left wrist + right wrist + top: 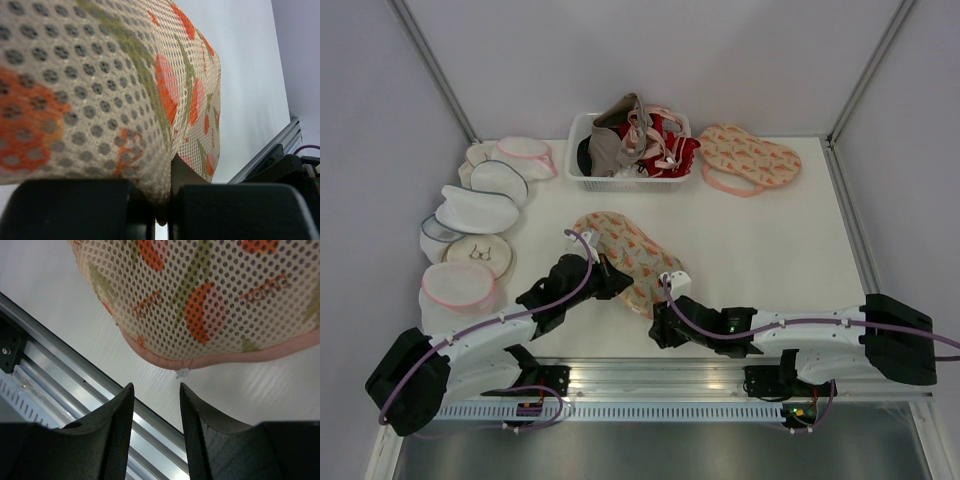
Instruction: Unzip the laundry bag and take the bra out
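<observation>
The laundry bag (623,254), peach mesh with tulip print and pink trim, lies mid-table. My left gripper (613,277) is shut on a fold of its fabric at its near left side. In the left wrist view the bag (100,75) bulges up from between my left gripper's (162,202) closed jaws. My right gripper (656,312) sits at the bag's near end. It is open (156,392) with nothing between its fingers. Just beyond its fingertips is the bag's pink edge (225,357) with a small white tag (182,373). A red bra is visible in the basket at the back.
A white basket (582,128) of red, pink and grey garments stands at the back. A second tulip-print pouch (750,158) lies to its right. Several white mesh round pouches (480,210) crowd the left side. The metal rail (60,370) at the table's near edge runs under my right gripper.
</observation>
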You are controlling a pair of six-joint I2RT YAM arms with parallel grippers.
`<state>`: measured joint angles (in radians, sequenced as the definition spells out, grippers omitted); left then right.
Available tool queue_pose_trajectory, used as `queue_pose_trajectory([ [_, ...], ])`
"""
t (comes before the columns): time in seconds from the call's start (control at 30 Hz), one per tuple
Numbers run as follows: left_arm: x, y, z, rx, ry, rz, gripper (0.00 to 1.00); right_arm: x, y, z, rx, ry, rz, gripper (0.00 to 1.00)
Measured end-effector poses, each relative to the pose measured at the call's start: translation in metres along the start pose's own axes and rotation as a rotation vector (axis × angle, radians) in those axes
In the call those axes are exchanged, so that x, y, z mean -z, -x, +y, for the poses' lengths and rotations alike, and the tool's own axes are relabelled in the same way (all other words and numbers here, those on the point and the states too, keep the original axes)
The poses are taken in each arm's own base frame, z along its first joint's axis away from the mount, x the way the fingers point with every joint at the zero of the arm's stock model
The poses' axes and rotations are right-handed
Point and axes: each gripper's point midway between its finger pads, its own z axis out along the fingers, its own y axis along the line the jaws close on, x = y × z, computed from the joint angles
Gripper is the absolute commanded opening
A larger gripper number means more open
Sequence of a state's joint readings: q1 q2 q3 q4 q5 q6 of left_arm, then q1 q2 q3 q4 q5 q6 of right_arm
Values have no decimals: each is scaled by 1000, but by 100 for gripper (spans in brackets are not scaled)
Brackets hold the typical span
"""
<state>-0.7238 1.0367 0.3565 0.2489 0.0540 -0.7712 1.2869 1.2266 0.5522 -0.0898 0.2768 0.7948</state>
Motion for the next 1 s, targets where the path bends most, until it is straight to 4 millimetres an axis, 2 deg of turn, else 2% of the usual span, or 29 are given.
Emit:
queue_pose_trajectory([
  [0.1,-1,-1,0,8,-2,4,2,-9,-2,2,7,1,0,43],
  [0.17,-2,-2,-1,13,-7,7,2,-15,1,-4,14,-48,-14,36],
  [0.27,-2,-3,-3,17,-14,13,2,-20,15,-18,18,-169,-63,14],
  [0.3,-2,-2,-3,18,-16,11,2,-20,21,-23,16,-221,-81,3],
  [0.33,-2,-1,-3,20,-17,7,2,-19,27,-25,16,-257,-99,0],
  [0.47,-2,4,-4,23,-23,-10,2,-13,41,-35,13,-354,-147,0],
  [0.63,-2,3,-6,22,-33,-6,2,-3,41,-44,21,-395,-146,1],
  [0.87,-2,2,-12,26,-70,27,2,15,38,-46,49,-390,-108,0],
  [1.0,-7,2,-14,17,-100,80,2,18,32,-37,107,-315,-54,1],
])
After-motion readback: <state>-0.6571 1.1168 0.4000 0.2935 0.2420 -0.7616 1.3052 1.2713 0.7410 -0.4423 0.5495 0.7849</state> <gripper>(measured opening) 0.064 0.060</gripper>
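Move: In front of the right fingers, about 5 cm ahead, 1 cm to their right and nearly level with them, hangs the clear zip pull on the bag's pink edge. The floral bag's middle is some 16 cm ahead of the right hand and 7 cm left; the left fingertips, clamped on the fabric, are 11 cm ahead, 7 cm left and 4 cm higher. From the left hand the pull lies about 7 cm back, 6 cm right and 4 cm below. Reaching forward about 5 cm to the bag's pink edge, the right hand turns clockwise some 15 degrees and closes its open fingers, pinching the edge beside the zip pull. Keeping that pinch, it then draws back and right a couple of centimetres while rising slightly. The left fingers keep their hold on the fabric and drift about 1 cm right near the end. ##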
